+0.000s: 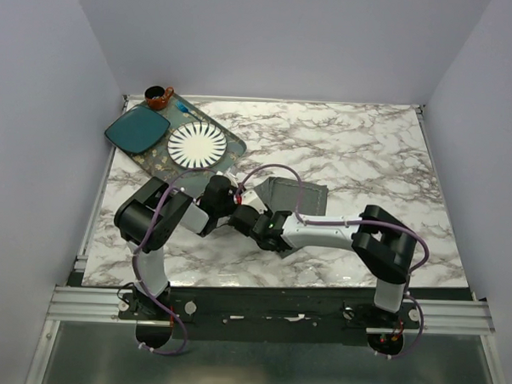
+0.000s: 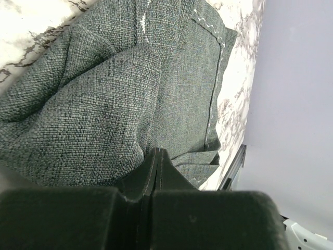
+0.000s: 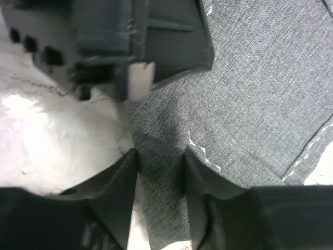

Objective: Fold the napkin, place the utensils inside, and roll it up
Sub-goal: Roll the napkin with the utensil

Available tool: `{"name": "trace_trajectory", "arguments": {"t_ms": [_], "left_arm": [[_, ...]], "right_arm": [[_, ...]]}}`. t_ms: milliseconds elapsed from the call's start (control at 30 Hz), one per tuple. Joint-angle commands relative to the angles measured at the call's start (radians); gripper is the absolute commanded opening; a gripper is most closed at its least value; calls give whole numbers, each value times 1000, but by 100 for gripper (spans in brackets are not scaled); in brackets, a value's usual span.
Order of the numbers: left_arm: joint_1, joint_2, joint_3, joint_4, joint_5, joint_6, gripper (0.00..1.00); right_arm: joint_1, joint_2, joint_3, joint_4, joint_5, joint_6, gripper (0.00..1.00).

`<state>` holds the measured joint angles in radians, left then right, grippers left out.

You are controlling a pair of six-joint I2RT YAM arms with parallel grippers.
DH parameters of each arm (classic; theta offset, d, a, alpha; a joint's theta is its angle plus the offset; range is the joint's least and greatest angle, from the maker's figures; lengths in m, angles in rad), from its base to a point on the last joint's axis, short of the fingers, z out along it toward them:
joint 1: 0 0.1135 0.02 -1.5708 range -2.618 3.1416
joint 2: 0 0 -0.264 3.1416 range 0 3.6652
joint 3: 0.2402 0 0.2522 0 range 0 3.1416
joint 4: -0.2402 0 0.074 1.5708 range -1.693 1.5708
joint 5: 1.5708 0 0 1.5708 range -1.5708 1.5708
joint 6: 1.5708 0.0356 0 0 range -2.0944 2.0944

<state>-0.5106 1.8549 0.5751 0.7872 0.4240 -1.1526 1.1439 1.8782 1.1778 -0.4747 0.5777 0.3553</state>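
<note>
The dark grey napkin [image 1: 297, 196] lies rumpled on the marble table [image 1: 368, 146], just right of where the two arms meet. In the left wrist view the napkin [image 2: 104, 94] fills the frame in folds. My left gripper [image 2: 157, 152] is shut, its tips pinched into the cloth at its near edge. In the right wrist view my right gripper [image 3: 160, 156] stands open low over the napkin [image 3: 260, 94], with a strip of its edge lying between the fingers. The left gripper [image 3: 119, 41] hangs close above it. A blue utensil lies on the tray, by the brown cup.
A tray [image 1: 232, 144] at the back left corner carries a white ribbed plate [image 1: 197, 144], a teal square plate [image 1: 137, 129] and a small brown cup [image 1: 158, 97]. Purple cables [image 1: 278, 169] loop over both arms.
</note>
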Motion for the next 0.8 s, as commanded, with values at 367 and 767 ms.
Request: {"name": "trace_trajectory", "arguments": {"t_ms": [367,767], "left_arm": [[4,-115,38,-408,-88,180,12],[11,-367,256,-710,-100,327,38]], "right_arm": [[-114,-86,-366,306,-350,151,0],[-450,-131,-514,590,-1226,162,1]]}}
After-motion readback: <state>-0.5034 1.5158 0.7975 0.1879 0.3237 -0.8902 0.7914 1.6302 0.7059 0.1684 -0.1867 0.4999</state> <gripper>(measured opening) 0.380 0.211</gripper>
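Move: Right at the napkin's rolled left edge, the right hand's half-open fingers straddle it towards the near end; the roll's middle lies some 3 cm ahead, 1 cm left and 1 cm below. From the left hand, its shut fingertips over the roll, that middle is about 3 cm back, level sideways, 2 cm below. From the left hand too, the flat napkin centres 1 cm ahead and 8 cm right, the white plate about 16 cm ahead and 20 cm left. Closing on the rolled edge, the right fingers pinch the cloth and keep it while that hand stays almost in place, its wrist swinging some 45 degrees, left side rising, until the fingers point forward and left. The left hand first lingers at the roll, then lifts quickly about 9 cm, easing slightly forward and left, its fingers opening over a third as they come clear of the napkin. ##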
